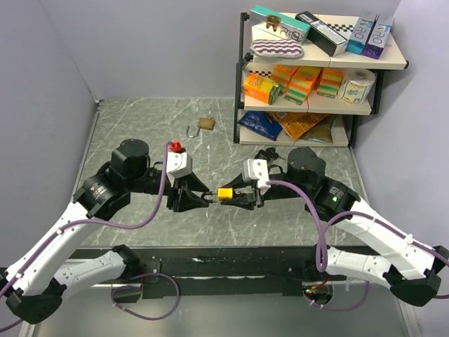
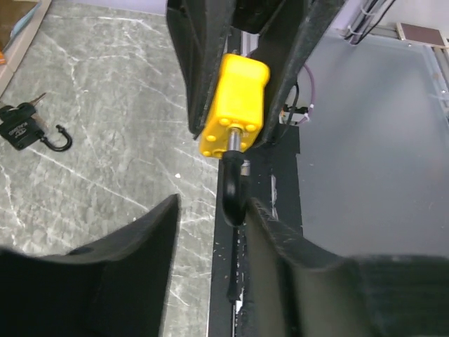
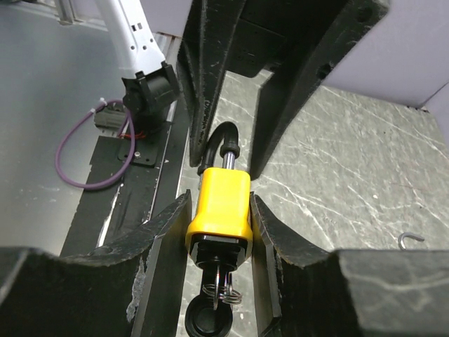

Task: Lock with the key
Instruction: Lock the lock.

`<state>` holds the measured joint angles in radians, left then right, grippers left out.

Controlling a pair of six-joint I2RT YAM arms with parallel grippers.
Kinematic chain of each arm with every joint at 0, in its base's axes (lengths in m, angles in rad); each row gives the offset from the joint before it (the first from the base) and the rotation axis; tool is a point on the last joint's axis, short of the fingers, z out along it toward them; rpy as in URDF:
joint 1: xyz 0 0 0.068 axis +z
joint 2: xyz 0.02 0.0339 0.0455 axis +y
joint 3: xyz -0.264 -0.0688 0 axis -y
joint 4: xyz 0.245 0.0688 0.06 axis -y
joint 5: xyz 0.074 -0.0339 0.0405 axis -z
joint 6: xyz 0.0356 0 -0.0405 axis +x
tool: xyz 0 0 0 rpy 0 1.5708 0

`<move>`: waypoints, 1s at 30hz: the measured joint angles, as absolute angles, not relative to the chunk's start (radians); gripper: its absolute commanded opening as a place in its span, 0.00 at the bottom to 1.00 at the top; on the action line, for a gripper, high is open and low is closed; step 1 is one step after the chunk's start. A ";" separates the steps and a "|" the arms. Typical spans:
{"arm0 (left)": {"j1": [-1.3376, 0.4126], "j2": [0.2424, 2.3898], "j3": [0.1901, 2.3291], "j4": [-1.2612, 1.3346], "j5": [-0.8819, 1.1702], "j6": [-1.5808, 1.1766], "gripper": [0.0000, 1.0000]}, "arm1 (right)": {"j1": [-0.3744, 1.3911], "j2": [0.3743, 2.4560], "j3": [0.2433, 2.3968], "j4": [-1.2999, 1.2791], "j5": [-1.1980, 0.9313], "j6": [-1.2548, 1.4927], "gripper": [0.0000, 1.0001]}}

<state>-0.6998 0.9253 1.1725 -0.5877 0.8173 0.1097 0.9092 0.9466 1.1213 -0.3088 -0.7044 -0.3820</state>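
A yellow padlock (image 1: 226,194) with a black shackle (image 2: 233,191) is held level above the table between the two arms. My right gripper (image 3: 221,205) is shut on the padlock's body (image 3: 220,202). A key with a black head (image 3: 209,320) and a wire ring sits in its keyhole, pointing back at my right wrist. My left gripper (image 2: 214,207) is open. Its fingers stand either side of the shackle, which lies close against the right finger (image 2: 280,232). In the top view my left gripper (image 1: 203,199) faces the right gripper (image 1: 230,194) across the padlock.
A brass padlock (image 1: 205,123) with an open shackle lies at the back of the table. A black padlock (image 2: 21,130) with keys lies near the shelf unit (image 1: 316,105) of boxes and packets at the back right. Grey walls enclose the table.
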 measured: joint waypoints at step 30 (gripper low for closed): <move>-0.703 0.947 1.174 -0.597 0.817 0.093 0.01 | 0.867 0.992 1.198 -0.405 -0.754 -0.290 0.70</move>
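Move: The open shackle of the yellow padlock already stands between the left hand's half-open fingertips, about 1 cm to the right of and 1 cm back from its point, level with it. The padlock's body lies about 5 cm to this hand's right and the black padlock on the table roughly 27 cm ahead, 18 cm right and 31 cm below. The right hand holds that yellow body about 1 cm to its left; the shackle is some 5 cm left of its point. Closing nearly in place, the left fingers pinch the shackle of the yellow padlock, the hand drifting less than 1 cm, finally downward. The right hand keeps its grip on the body while dipping about 1 cm, then opens wide, lets go and rises back as its wrist rolls some 10 degrees about its finger line. ##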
